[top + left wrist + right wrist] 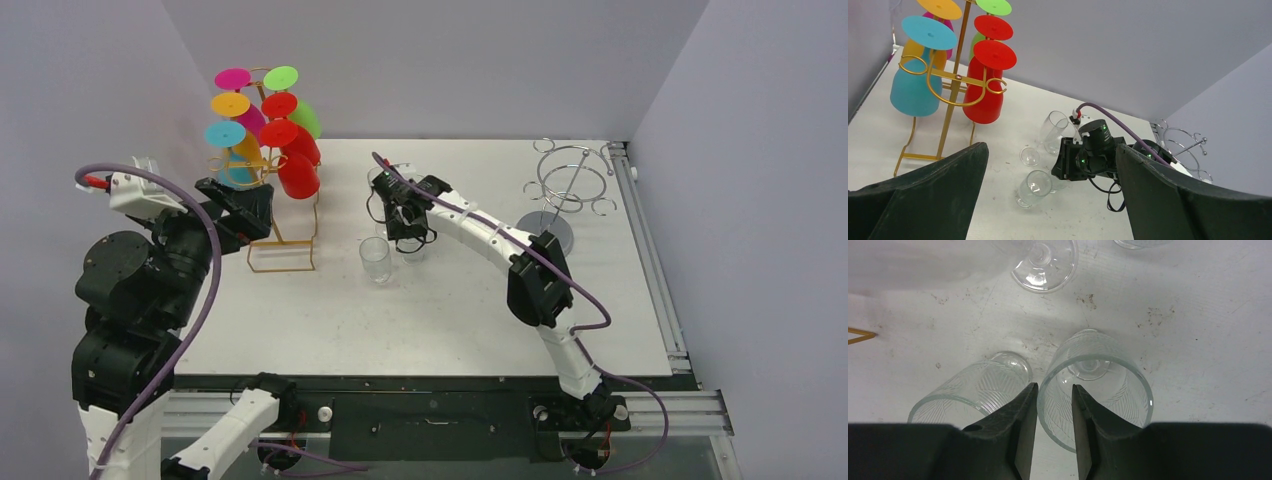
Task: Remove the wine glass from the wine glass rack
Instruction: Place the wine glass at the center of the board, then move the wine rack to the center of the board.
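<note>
A clear wine glass (1113,385) stands upright on the white table, its foot showing through the bowl. My right gripper (1054,386) points down over it. The jaws stand slightly apart astride the glass's left rim, with a gap between the wall and the right finger. In the top view this gripper (408,240) is at the table's middle. The silver wine glass rack (570,185) stands empty at the back right. My left gripper (1052,150) is wide open and holds nothing. It hovers by the gold rack (280,235).
A second clear glass (973,390) stands just left of my right fingers, also seen as (376,258). More clear glasses (1052,131) are behind them. The gold rack carries several coloured glasses (298,172) upside down. Purple walls close in the left and back.
</note>
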Controlling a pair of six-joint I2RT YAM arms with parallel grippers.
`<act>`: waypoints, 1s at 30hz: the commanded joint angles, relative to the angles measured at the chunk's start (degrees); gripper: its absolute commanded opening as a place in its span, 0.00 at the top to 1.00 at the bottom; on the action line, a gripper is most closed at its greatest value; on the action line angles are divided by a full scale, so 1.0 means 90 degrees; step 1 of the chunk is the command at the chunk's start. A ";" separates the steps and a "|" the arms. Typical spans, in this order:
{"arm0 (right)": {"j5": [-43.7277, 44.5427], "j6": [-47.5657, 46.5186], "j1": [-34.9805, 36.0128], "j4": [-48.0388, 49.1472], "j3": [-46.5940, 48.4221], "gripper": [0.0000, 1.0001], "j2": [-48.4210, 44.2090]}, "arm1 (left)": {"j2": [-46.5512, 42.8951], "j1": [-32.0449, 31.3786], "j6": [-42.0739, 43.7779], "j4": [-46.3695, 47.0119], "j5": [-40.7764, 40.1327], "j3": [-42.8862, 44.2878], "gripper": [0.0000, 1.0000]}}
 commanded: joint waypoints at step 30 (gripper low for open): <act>-0.3101 0.2434 -0.0953 0.3548 0.0600 0.47 -0.2182 | 0.3450 0.1139 0.0563 -0.1070 -0.0460 0.2620 0.04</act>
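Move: The just-placed clear wine glass stands about 2 cm right of the right hand and level ahead, its middle roughly 5 below; a second clear glass is 5 left, 4 back, and a third 9 ahead, 3 right. From the left hand, the near red glass on the coloured rack hangs some 20 cm ahead, 5 left, 22 below; the blue one is 10 farther left of it. Opening further, the right hand rises about 28 cm off the wine glass; the left advances 13 towards the coloured rack. ##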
